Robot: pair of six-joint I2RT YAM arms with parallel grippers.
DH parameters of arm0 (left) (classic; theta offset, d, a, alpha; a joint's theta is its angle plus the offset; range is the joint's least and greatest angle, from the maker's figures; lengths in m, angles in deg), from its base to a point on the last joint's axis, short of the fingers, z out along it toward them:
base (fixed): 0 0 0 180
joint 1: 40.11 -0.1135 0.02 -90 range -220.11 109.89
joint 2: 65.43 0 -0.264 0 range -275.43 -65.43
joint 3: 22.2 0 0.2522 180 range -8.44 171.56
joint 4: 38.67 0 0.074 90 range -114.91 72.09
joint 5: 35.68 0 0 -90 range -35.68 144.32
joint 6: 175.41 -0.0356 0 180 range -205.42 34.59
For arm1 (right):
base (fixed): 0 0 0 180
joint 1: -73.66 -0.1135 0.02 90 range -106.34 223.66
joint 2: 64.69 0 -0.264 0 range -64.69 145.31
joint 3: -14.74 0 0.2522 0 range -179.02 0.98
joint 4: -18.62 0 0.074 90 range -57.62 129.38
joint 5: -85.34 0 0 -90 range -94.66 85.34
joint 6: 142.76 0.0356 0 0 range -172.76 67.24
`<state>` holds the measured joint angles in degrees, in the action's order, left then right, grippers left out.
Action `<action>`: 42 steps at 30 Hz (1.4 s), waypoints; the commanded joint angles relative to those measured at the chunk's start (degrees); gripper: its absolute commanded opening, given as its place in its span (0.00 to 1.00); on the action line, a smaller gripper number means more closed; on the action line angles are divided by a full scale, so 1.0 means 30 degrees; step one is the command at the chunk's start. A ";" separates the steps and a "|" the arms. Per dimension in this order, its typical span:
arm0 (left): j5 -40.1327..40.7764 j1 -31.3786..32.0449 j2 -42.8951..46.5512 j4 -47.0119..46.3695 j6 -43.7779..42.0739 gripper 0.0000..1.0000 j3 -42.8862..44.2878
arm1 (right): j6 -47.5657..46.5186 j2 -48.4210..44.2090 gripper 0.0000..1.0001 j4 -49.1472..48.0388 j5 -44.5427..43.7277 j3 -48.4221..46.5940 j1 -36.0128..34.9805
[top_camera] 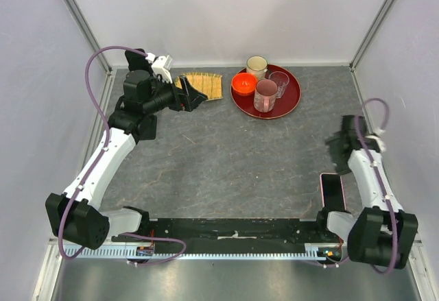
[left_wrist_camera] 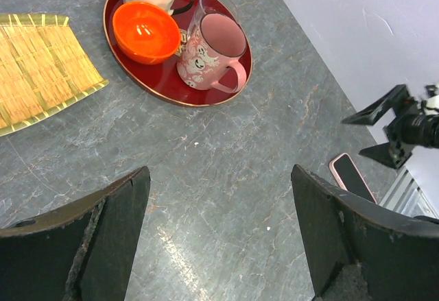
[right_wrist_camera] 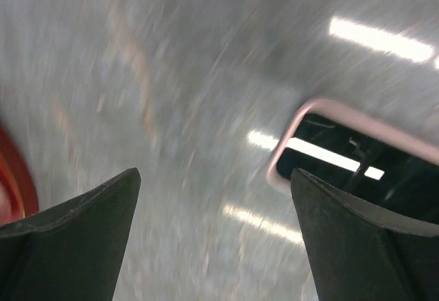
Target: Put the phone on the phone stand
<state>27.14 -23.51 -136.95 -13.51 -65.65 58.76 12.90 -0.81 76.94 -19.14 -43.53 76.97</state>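
Observation:
The phone (top_camera: 333, 191), black with a pink case, lies flat on the table at the near right. It also shows in the left wrist view (left_wrist_camera: 352, 177) and, blurred, in the right wrist view (right_wrist_camera: 370, 153). My right gripper (top_camera: 335, 147) is open and empty, hovering just beyond the phone's far end; its jaws (right_wrist_camera: 216, 174) stand wide apart. My left gripper (top_camera: 199, 97) is open and empty at the far left by the bamboo mat; its wrist view (left_wrist_camera: 219, 174) shows bare table between the jaws. The phone stand is not in view.
A red tray (top_camera: 291, 99) at the back centre holds an orange bowl (top_camera: 244, 82), a pink mug (top_camera: 265, 96), a white cup (top_camera: 257, 64) and a glass (top_camera: 279, 81). A bamboo mat (top_camera: 204, 85) lies left of it. White walls enclose the table.

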 commanded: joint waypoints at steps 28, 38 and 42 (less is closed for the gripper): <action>-0.0638 0.0033 0.0434 -0.1046 0.0588 0.89 -0.0134 | 0.3763 -0.0432 0.95 -0.0877 0.4005 0.5785 -0.0217; -0.0491 0.0033 0.0229 -0.0987 0.0470 0.89 -0.0134 | 0.2032 0.4246 0.98 -0.2019 0.2046 0.1423 -0.9388; -0.0637 0.0033 0.0083 -0.0958 0.0500 0.89 -0.0105 | -0.0089 0.5513 0.98 -0.2166 0.1460 0.0570 -1.0564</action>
<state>26.66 -23.53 -136.95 -14.58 -65.10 58.65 19.05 13.37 71.69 -11.34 -39.14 47.88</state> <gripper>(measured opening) 0.895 0.982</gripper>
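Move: The phone lies on the table about 12 cm back towards the base from the open right hand, level with it sideways and some 9 cm below. The red tray is about 25 cm ahead of that hand and 24 cm to its left; the pink mug on the tray's near side stands some 20 cm ahead and 24 cm left. From the idle left hand the phone lies roughly 22 cm back, 47 cm to the right and 30 cm down. The right hand, fingers staying wide open, first swings about 10 cm to the right and 8 cm back while sinking some 7 cm, down to the table on the phone's right side. It then turns around and sweeps low and fast about 24 cm to the left, edging a little forward and swinging round some 45 degrees counter-clockwise on the way, the finger nearer the base coming against the phone's long edge and pushing the phone along towards the middle of the table. ##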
